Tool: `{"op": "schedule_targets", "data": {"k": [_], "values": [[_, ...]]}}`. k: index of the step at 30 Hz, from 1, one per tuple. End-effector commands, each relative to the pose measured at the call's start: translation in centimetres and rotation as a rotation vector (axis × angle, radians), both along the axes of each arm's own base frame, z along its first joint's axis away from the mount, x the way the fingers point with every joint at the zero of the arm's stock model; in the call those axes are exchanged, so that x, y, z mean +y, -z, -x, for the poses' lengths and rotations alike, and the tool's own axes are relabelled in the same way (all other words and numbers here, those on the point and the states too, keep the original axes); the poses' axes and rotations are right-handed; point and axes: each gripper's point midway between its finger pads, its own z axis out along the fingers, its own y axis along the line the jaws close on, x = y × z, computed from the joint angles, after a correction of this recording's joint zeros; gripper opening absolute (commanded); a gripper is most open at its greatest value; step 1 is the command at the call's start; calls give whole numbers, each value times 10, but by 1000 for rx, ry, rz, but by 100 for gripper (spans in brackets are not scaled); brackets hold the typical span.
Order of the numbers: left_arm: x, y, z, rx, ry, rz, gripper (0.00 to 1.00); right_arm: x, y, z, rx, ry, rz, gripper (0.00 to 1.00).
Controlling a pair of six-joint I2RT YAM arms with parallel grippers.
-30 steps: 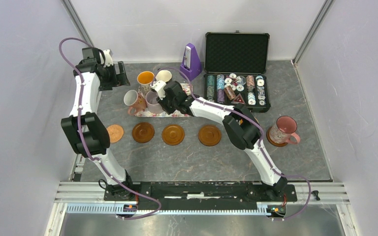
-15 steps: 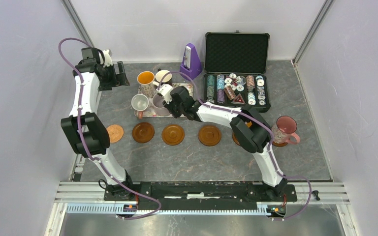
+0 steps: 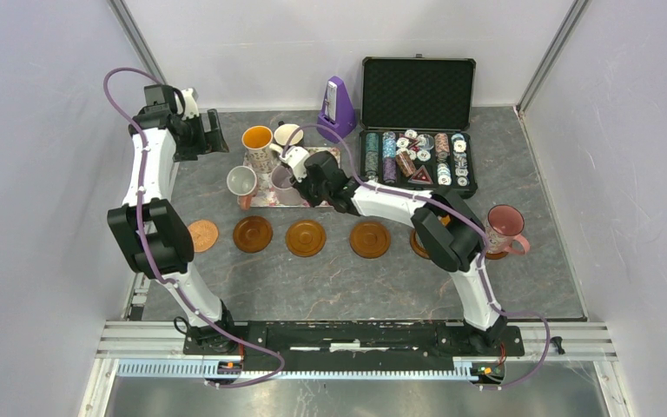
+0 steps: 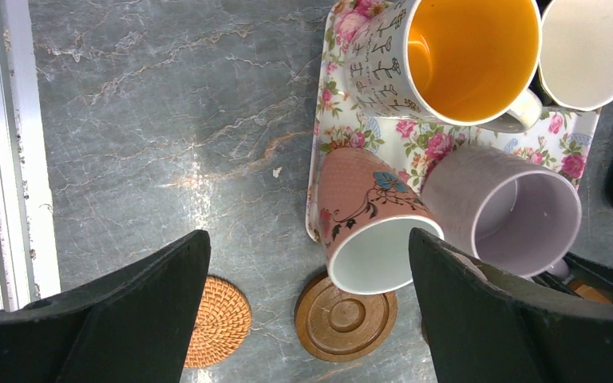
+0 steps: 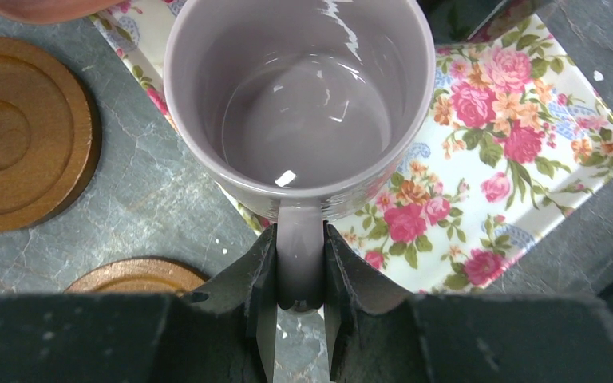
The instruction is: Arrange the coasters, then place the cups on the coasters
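Observation:
My right gripper point(image 5: 299, 257) is shut on the handle of a lilac cup point(image 5: 299, 96) point(image 3: 283, 179), over the front edge of the floral tray point(image 5: 527, 120). A pink cup point(image 4: 367, 231) point(image 3: 241, 182) stands at the tray's left edge. Farther back on the tray stand a white cup with an orange inside point(image 4: 455, 56) and a cream cup point(image 4: 591, 48). Three wooden coasters point(image 3: 253, 234) point(image 3: 306, 237) point(image 3: 370, 238) lie in a row in front of the tray. Another pink cup point(image 3: 504, 228) stands on a coaster at the right. My left gripper point(image 4: 310, 239) point(image 3: 213, 135) hangs open over the bare table left of the tray, holding nothing.
A woven orange coaster point(image 3: 202, 234) lies at the left end of the row. An open black case of poker chips point(image 3: 417, 156) and a purple metronome point(image 3: 339, 100) stand at the back. My right arm hides part of another wooden coaster point(image 3: 417, 249).
My right gripper has drawn the lilac cup a little right and toward the front. The pink cup beside it has shifted at the tray's left edge. The left arm has not moved.

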Motion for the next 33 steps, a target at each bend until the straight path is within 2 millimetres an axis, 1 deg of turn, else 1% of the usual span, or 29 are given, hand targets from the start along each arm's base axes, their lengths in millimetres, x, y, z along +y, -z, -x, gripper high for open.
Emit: {"op": "schedule_targets", "data": {"k": [1, 5, 11, 12, 13, 16, 19, 21, 24, 26, 29, 33], "values": [[0, -30, -2, -94, -9, 3, 100, 7, -124, -10, -206, 13, -253, 0], [-1, -31, -1, -93, -14, 6, 100, -5, -143, 8, -220, 4, -319, 0], [-3, -34, 7, -99, -19, 10, 100, -27, -138, 37, -170, 38, -361, 0], [-3, -35, 8, -101, -19, 8, 100, -30, -140, 45, -172, 40, -374, 0], [-3, -36, 10, -102, -18, 2, 100, -34, -135, 54, -169, 43, -376, 0], [-1, -37, 13, -114, -18, -16, 100, -47, -130, 82, -175, 60, -391, 0], [0, -36, 14, -125, -19, -25, 100, -53, -125, 106, -176, 88, -395, 0], [0, -37, 15, -125, -14, -30, 100, -56, -121, 117, -178, 116, -387, 0], [0, -34, 18, -120, -8, -32, 100, -58, -114, 124, -179, 179, -365, 0], [-1, -30, 18, -109, -7, -30, 100, -56, -109, 127, -167, 208, -359, 0], [-3, -26, 19, -100, -2, -20, 100, -49, -99, 132, -135, 236, -350, 0], [-5, -24, 20, -100, 0, -10, 100, -42, -93, 137, -122, 270, -362, 0]]}}
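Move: The right hand holds the lilac cup by its handle over the tray; the free coaster it is bound for lies about 10 cm back, level left-right, some 7 cm below. Another coaster sits 13 cm to the left of that one, a third 16 cm to its right. The pink cup stands 3 cm ahead and 13 cm left of the hand. From the left hand the free coaster is 15 cm back, 20 cm right and 18 cm below. Keeping its handle grip, the right hand arcs up, then back about 15 cm and 6 cm right towards the coaster. ##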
